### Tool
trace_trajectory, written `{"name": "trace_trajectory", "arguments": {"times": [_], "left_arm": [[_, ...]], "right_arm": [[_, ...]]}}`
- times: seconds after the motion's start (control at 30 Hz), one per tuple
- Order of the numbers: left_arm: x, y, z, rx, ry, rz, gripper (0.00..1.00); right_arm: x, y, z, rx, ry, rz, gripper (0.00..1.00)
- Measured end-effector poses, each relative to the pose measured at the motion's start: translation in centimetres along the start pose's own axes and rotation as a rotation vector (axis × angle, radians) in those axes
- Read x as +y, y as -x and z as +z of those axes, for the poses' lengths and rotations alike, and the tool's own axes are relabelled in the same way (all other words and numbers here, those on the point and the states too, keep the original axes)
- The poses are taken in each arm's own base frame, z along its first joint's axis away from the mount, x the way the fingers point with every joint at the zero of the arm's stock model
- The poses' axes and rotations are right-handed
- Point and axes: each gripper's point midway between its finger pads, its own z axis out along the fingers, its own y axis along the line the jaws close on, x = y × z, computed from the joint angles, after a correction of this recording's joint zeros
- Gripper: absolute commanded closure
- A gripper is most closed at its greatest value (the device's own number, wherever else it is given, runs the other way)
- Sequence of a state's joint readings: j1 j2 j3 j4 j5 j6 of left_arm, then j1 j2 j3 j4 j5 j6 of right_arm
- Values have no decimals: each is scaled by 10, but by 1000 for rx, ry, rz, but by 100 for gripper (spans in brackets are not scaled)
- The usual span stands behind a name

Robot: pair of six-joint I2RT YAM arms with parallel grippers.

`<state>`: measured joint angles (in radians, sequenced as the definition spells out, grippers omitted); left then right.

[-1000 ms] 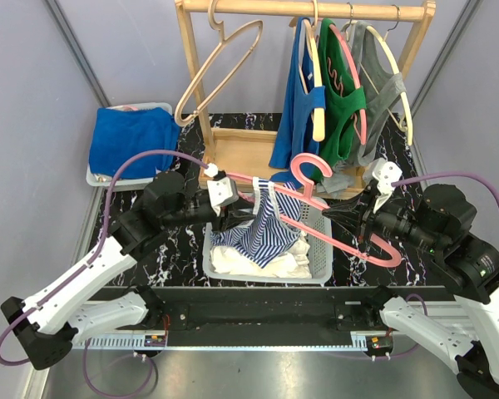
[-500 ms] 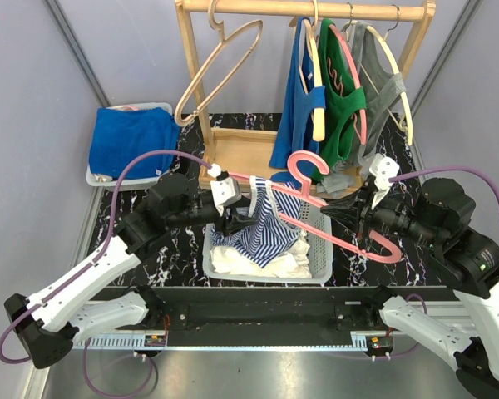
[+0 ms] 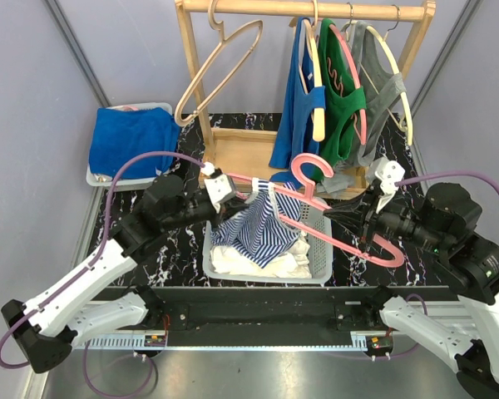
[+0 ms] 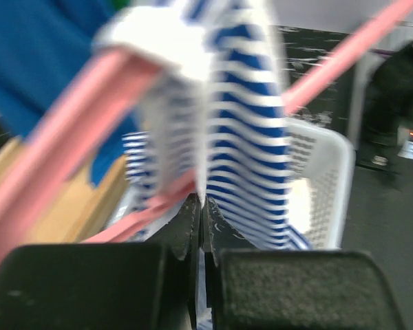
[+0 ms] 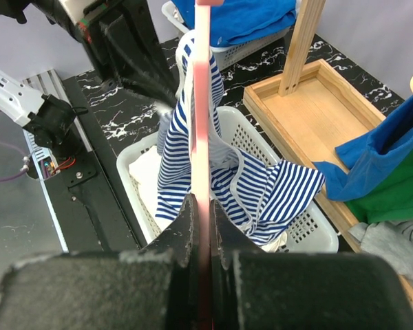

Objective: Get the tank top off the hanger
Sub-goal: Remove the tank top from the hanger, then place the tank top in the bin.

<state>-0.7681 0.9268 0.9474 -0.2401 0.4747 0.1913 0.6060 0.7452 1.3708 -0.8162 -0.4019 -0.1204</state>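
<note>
The blue-and-white striped tank top (image 3: 262, 229) hangs from the pink hanger (image 3: 316, 204) over the basket, one strap looped near the hanger's left end. My left gripper (image 3: 231, 198) is shut at that strap; in the left wrist view the tank top's (image 4: 241, 151) white-trimmed edge runs down into the closed left gripper (image 4: 202, 206), beside the blurred pink hanger (image 4: 69, 117). My right gripper (image 3: 364, 226) is shut on the hanger's upper arm, just right of the hook. The right wrist view shows the pink hanger (image 5: 203, 103) clamped in the right gripper (image 5: 203, 206), the tank top (image 5: 186, 165) draped beyond.
A white basket (image 3: 320, 270) holding white cloth sits under the tank top. Behind it stands a wooden rack (image 3: 303, 10) with blue, green and grey tops and a bare wooden hanger (image 3: 220, 66). A tray of blue cloth (image 3: 131, 140) lies at the back left.
My left gripper opened wider, then closed on the strap's edge near the hanger's left end. The hanger and right gripper shifted only slightly.
</note>
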Motion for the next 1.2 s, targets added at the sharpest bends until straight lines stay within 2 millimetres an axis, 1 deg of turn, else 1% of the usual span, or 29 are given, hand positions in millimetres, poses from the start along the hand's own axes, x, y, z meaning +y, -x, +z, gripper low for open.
{"name": "trace_trajectory", "arguments": {"times": [0.07, 0.13, 0.23, 0.3, 0.37, 0.4, 0.47, 0.57, 0.63, 0.73, 0.83, 0.9, 1.07, 1.2], "left_arm": [[16, 3, -7, -2, 88, 13, 100], [36, 9, -19, -11, 198, 32, 100], [66, 15, -39, -20, 360, 41, 100], [84, 12, -48, -7, 438, 28, 100], [98, 2, -53, 27, 495, 4, 100], [103, -4, -53, 47, 512, -8, 100], [107, -15, -49, 82, 510, -24, 100], [107, -35, -40, 142, 487, -40, 100], [106, -39, -38, 155, 478, -40, 100], [104, -42, -35, 171, 457, -26, 100], [94, -42, -28, 178, 402, 15, 100], [81, -44, -21, 184, 331, 52, 100], [42, -67, -7, 247, 149, 129, 100], [23, -86, 2, 311, 46, 187, 100]], "right_arm": [[2, -2, -4, 3, -3, 11, 100], [3, -6, -12, 10, -17, 26, 100], [7, -9, -30, 7, -41, 41, 100], [12, -6, -44, -1, -54, 46, 100], [15, 1, -59, -26, -71, 47, 100], [18, 6, -69, -46, -78, 45, 100], [24, 17, -89, -93, -93, 42, 100], [34, 30, -121, -172, -113, 32, 100], [39, 36, -139, -214, -124, 31, 100], [45, 41, -156, -254, -131, 29, 100], [47, 40, -160, -255, -132, 32, 100], [47, 40, -160, -252, -132, 33, 100], [47, 40, -160, -251, -131, 34, 100], [46, 41, -156, -249, -130, 34, 100]]}}
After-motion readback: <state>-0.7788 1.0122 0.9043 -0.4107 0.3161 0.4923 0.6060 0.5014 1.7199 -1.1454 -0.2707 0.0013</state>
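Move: The white basket with the cream top lies some 25 cm below the left hand, about level and 4 cm to its right; the striped tank top, its strap in those fingers, centres about 10 cm below and 3 cm right. From the right hand, holding the pink hanger, that tank top is about 14 cm left, 4 cm farther out and 20 cm lower, the basket 12 cm left, 5 cm ahead, 35 cm down, and the rack's wooden base about 25 cm ahead, 7 cm left. Forward and left the left hand pulls the pinched strap, about 12 cm and swinging some 30 degrees counter-clockwise, while the right hand, keeping its grip on the hanger, draws it back and right, rising about 7 cm, away from the striped top. The left hand then swings back and sinks towards the basket, fingers tipping down, still pinching the cloth. ##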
